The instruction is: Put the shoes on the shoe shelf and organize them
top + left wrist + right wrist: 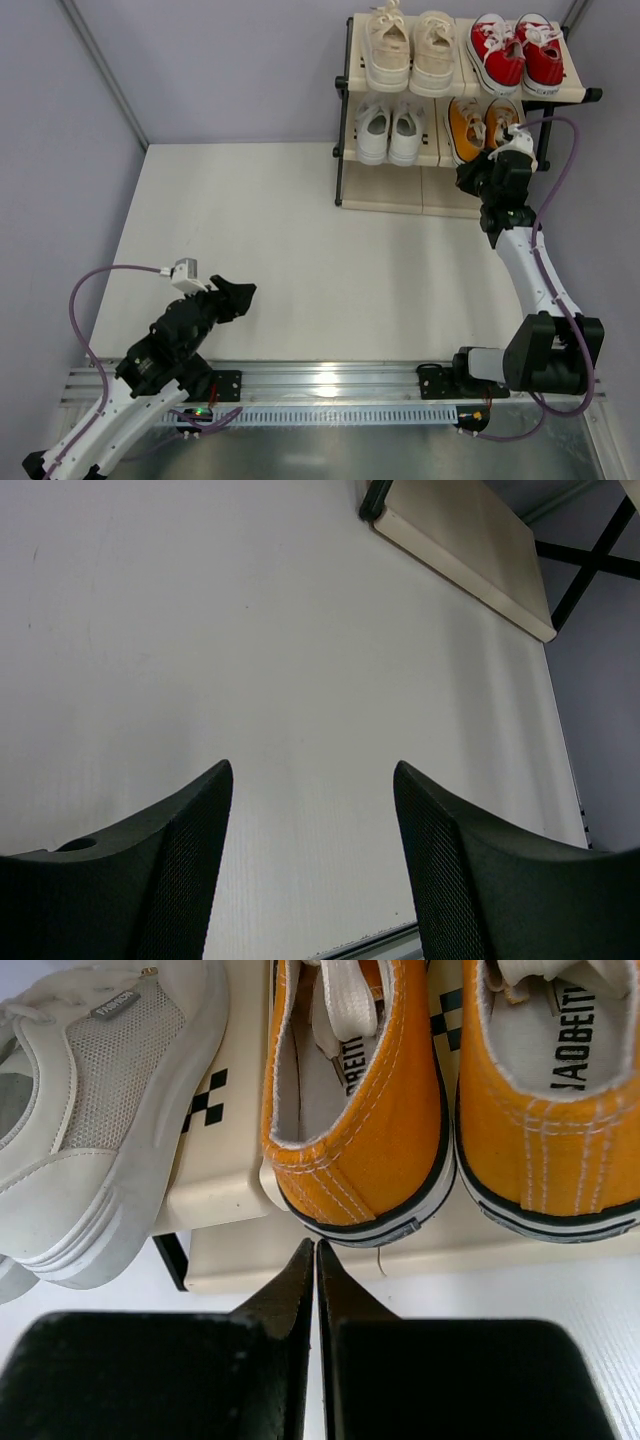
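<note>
The shoe shelf (400,203) stands at the back right of the table. Its top tier holds the cream-beige pair (410,50) and the red pair (516,50). On the middle tier sit the white pair (388,133) and the orange-yellow pair (470,125). My right gripper (315,1247) is shut and empty, its tips just in front of the heel of the left orange shoe (365,1130); the other orange shoe (555,1110) and a white shoe (110,1110) flank it. My left gripper (312,780) hangs open over bare table at the near left (238,297).
The bottom panel of the shelf (470,550) shows at the top right of the left wrist view. A metal rail (330,378) runs along the near edge, by the arm bases. Grey walls close the back and sides.
</note>
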Robot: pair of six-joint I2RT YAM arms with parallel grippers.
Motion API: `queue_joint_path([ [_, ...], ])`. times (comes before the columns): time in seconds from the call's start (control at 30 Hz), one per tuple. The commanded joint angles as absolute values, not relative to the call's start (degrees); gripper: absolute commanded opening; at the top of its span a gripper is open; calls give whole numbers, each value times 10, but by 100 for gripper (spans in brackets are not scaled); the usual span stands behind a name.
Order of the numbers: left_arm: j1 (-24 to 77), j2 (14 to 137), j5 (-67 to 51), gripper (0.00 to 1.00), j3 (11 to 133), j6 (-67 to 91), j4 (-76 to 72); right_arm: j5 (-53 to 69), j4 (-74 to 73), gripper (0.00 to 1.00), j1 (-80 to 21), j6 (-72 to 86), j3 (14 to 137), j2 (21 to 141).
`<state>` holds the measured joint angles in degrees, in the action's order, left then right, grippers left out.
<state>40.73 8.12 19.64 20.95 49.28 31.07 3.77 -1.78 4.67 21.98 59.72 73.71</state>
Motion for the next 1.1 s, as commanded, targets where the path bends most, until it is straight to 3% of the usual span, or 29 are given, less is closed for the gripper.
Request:
queue_joint_path([
  [0.0, 406, 81, 202, 65, 230, 489, 313, 56, 27, 4, 60, 225, 592, 725],
  [0.37, 406, 94, 192, 64, 240, 490, 302, 158, 86, 4, 64, 253, 519, 590],
  [0.57, 406, 107, 187, 64, 236, 491, 293, 170, 61, 4, 64, 258, 576, 515],
  [1.07, 406, 130, 178, 64, 246, 489, 278, 166, 28, 4, 64, 264, 801, 674],
])
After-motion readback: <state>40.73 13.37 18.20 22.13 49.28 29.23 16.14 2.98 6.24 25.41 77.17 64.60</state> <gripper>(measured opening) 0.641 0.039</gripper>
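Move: The left red shoe on the top shelf is about 13 cm ahead of my shut right fingers, level sideways and some 22 cm above. Its mate stands 7 cm to its right, and the right-hand beige shoe 10 cm to its left. The left orange shoe, heel at my fingertips, is centred about 13 cm ahead, 2 cm right and 4 cm up. From my left hand that red shoe lies some 37 cm ahead, 43 cm right and 32 cm up. I draw my right hand back about 9 cm from the left orange shoe's heel, easing a little left, and swing it up some 23 cm in front of the shelf, tipping the fingers upward about 30 degrees and turning them slightly left. At top-shelf height I start forward again, about 4 cm towards the red shoes' heels, fingers still shut. ##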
